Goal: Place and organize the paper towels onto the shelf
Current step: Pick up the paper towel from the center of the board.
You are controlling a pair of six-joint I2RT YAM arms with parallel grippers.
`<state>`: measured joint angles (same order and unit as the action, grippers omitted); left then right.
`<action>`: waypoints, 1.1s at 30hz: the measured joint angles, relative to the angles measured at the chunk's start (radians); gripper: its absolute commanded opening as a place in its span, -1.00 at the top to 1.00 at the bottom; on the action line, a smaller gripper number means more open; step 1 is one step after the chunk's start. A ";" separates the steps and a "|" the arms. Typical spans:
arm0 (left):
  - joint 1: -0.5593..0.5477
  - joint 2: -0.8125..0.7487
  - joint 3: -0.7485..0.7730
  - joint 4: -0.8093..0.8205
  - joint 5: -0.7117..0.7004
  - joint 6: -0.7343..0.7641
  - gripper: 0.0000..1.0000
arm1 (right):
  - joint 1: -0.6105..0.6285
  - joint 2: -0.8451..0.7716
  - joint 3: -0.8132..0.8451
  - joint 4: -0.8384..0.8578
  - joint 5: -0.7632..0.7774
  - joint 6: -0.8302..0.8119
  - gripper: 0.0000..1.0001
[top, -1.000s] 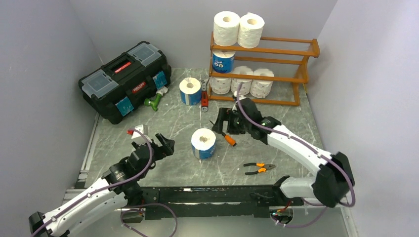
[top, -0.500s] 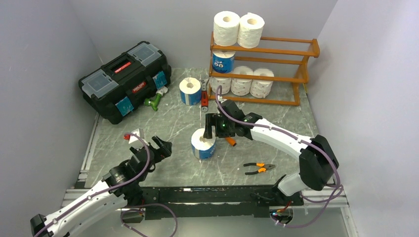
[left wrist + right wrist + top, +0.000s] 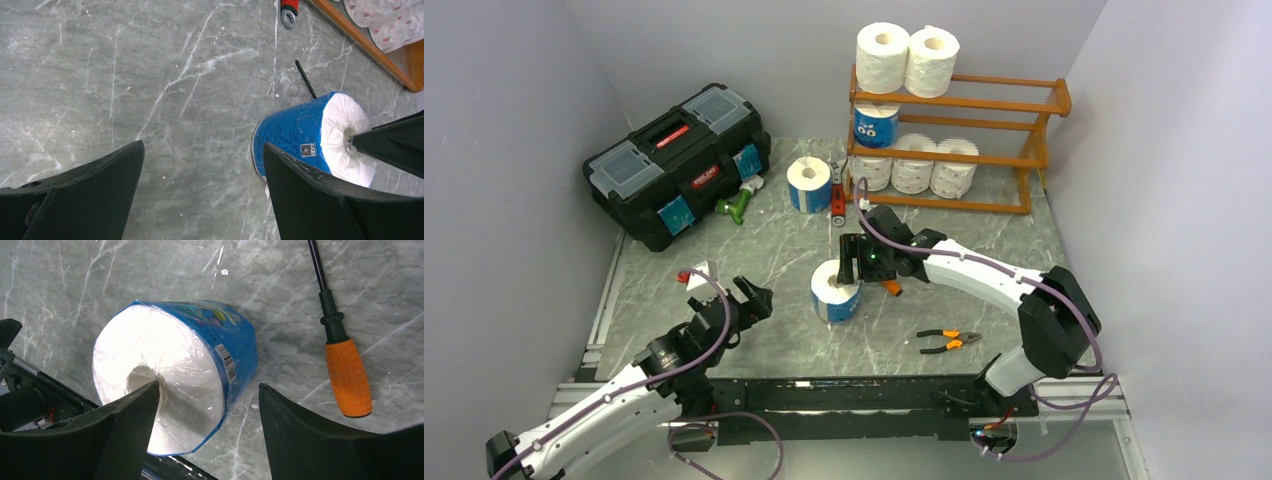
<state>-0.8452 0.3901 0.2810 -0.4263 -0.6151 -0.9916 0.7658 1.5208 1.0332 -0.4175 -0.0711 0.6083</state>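
Observation:
A blue-wrapped paper towel roll (image 3: 836, 290) (image 3: 200, 365) (image 3: 300, 135) stands on end mid-table. My right gripper (image 3: 852, 262) (image 3: 209, 386) is open over it. One fingertip (image 3: 145, 400) sits in the hollow core, and the other stays clear of the wrapper's outer side. A second blue roll (image 3: 809, 185) stands farther back. The wooden shelf (image 3: 1014, 105) carries two white rolls (image 3: 907, 58) on top, one blue roll (image 3: 875, 125) on the middle tier and three white rolls (image 3: 913, 165) below. Left of the centre roll, my left gripper (image 3: 754, 295) (image 3: 202, 145) hangs open over bare table.
A black toolbox (image 3: 679, 160) sits at the back left with a green tool (image 3: 736, 205) beside it. An orange-handled screwdriver (image 3: 887, 283) (image 3: 346, 375) lies just right of the centre roll. Pliers (image 3: 948, 341) lie near the front, and a red tool (image 3: 838, 203) lies by the shelf foot.
My right arm swung left from in front of the shelf to the centre blue roll, and its jaws have narrowed. The left arm barely moved.

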 measured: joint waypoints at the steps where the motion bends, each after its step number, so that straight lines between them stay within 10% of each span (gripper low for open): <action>1: 0.000 0.000 0.000 0.000 0.000 0.000 -0.88 | 0.002 0.002 0.000 0.000 0.001 0.000 -0.45; 33: 0.000 0.013 -0.016 0.011 0.016 -0.019 -0.87 | 0.040 0.024 0.058 -0.080 0.055 -0.014 0.30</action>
<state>-0.8452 0.4030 0.2649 -0.4156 -0.5991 -1.0111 0.8062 1.5444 1.0908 -0.4973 -0.0162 0.5938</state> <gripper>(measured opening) 0.938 0.507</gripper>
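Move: The paper towel at the board's centre stands under the right hand, its middle about 3 cm left, 2 cm back and 4 cm below; one finger is over or in its core, the other outside the rim. The screwdriver's middle lies some 6 cm ahead and 5 cm right of the hand, on the board. Another blue roll stands roughly 22 cm ahead and 8 cm left of the hand. From the left hand, the centre towel is about 15 cm right and 2 cm ahead. The right hand, drifting under 1 cm, partly closes to pinch the towel's wall between core and rim. ##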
